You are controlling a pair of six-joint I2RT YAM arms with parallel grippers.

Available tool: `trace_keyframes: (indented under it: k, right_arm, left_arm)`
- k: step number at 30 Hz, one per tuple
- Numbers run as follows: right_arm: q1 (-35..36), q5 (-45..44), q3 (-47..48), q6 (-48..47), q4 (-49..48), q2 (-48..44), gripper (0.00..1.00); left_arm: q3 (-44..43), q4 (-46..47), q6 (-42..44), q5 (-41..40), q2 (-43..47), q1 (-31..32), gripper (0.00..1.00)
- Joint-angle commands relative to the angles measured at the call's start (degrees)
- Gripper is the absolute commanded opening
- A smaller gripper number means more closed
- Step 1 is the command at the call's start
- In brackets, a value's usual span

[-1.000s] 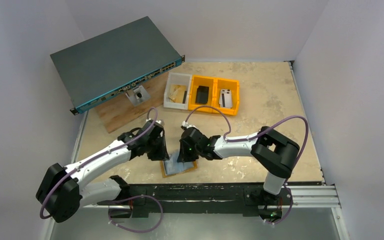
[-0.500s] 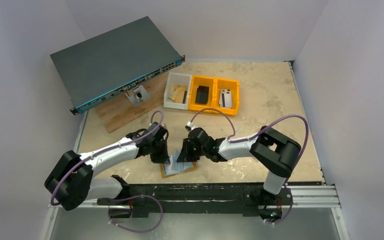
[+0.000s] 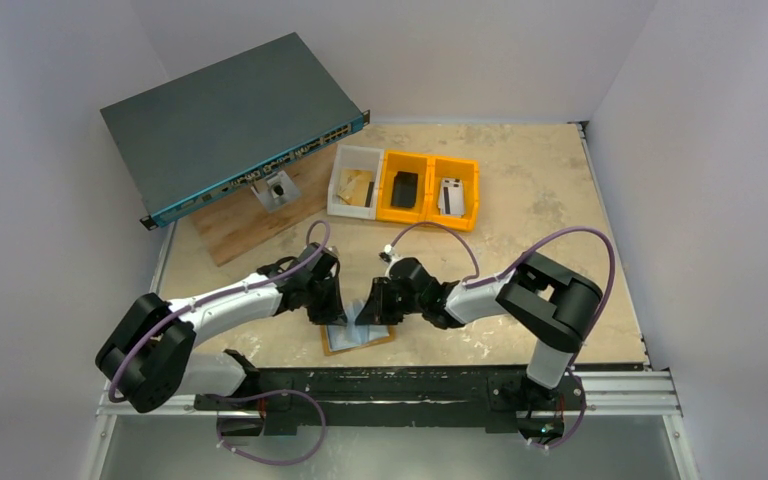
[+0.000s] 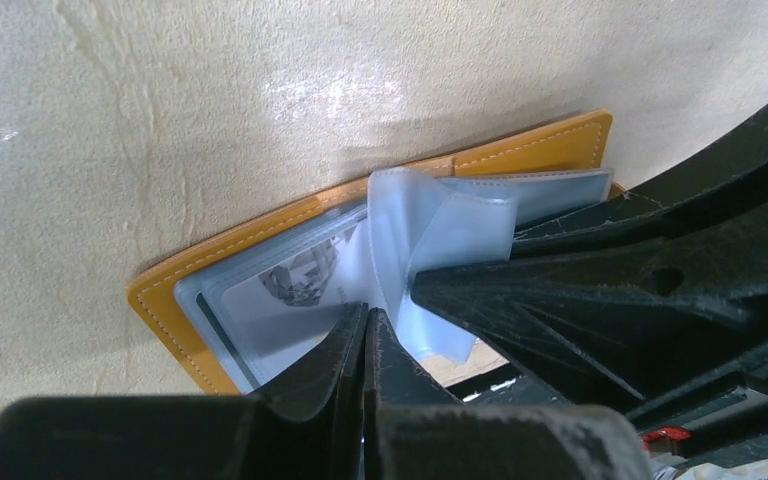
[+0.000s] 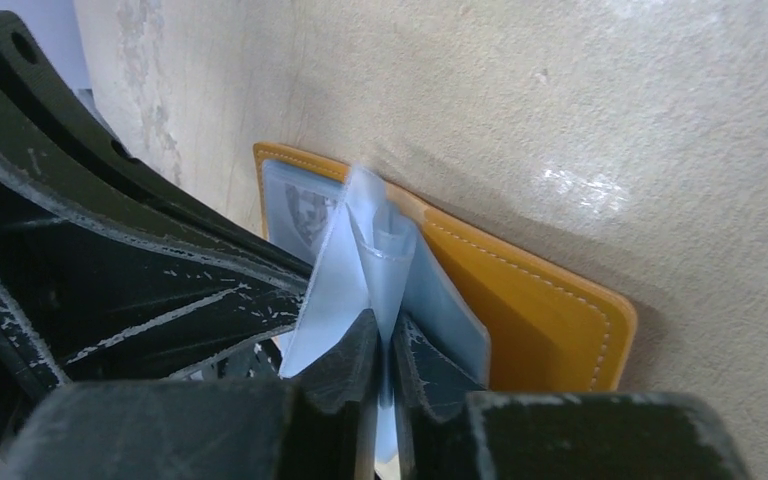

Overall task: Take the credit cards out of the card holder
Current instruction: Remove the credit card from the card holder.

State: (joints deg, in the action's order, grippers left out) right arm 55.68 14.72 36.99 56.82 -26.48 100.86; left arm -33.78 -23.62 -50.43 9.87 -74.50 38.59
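The card holder (image 3: 358, 337) lies open and flat near the table's front edge, with a tan-orange cover (image 4: 185, 295) (image 5: 535, 310) and pale blue clear sleeves. One credit card (image 4: 295, 282) (image 5: 302, 212) with a grey print shows inside a flat sleeve. My right gripper (image 3: 366, 314) (image 5: 384, 335) is shut on a sleeve leaf (image 5: 378, 250) that stands up from the middle fold. From the left, my left gripper (image 3: 343, 318) (image 4: 365, 322) is shut, its tips pressed against the base of that raised sleeve (image 4: 430, 235). I see nothing between them. The two grippers almost touch.
A network switch (image 3: 230, 120) rests tilted at the back left over a wooden board (image 3: 250, 228). A white bin (image 3: 354, 182) and two orange bins (image 3: 430, 190) with small parts stand at the back centre. The table's front rail (image 3: 410, 380) runs just below the holder.
My left gripper has shut and its arm has swung in toward the holder. The right gripper has turned slightly in place, still pinching the sleeve leaf, which now stands up.
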Motion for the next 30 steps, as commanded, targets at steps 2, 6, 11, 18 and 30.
trace_keyframes:
  k: [2, 6, 11, 18, 30]
  right_arm:
    - [0.1, 0.7, -1.3, -1.7, 6.6, -1.6, 0.18]
    - [0.0, -0.5, 0.2, -2.5, 9.2, -5.8, 0.34]
    - [-0.4, -1.0, 1.5, -2.1, 10.7, -8.5, 0.43]
    - [-0.5, -2.6, 1.8, -1.4, 12.6, -12.7, 0.48]
    - [-1.3, -10.4, 1.2, -2.2, 21.3, -21.8, 0.49]
  left_arm:
    - [0.1, -0.8, 0.7, -1.0, 0.1, -0.4, 0.0]
    - [-0.5, -1.1, 1.1, -0.6, 0.9, -0.4, 0.0]
    - [-0.6, -0.5, 1.4, 0.7, 1.2, -0.4, 0.0]
    - [-2.0, -0.2, 2.1, 2.9, 3.4, -0.2, 0.0]
    - [-7.3, 1.2, 2.4, 4.6, -0.8, 3.8, 0.04]
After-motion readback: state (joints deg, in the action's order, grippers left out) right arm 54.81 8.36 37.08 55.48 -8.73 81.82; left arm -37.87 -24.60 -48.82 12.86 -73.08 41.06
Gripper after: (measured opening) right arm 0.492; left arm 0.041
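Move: The credit card lies in the left half of the open card holder, about 1 cm back and 1 cm left of the left fingertips and some 1 cm below them. From the right fingertips, which pinch the raised plastic sleeve, it lies 1 cm back, 4 cm left and 2 cm below. The sleeve stands 2 cm right of the left fingertips, level with them; the holder's middle is 1 cm back, 3 cm right and 2 cm below them. The right fingers let go of the plastic sleeve, opening to about half, and the hand lifts some 6 cm, drifting about 3 cm right, away from the card. The left hand first stays low by the sleeve, fingers shut, then rises about 3 cm while sliding 2 to 3 cm right along with the sleeve, fingers all but closed. ##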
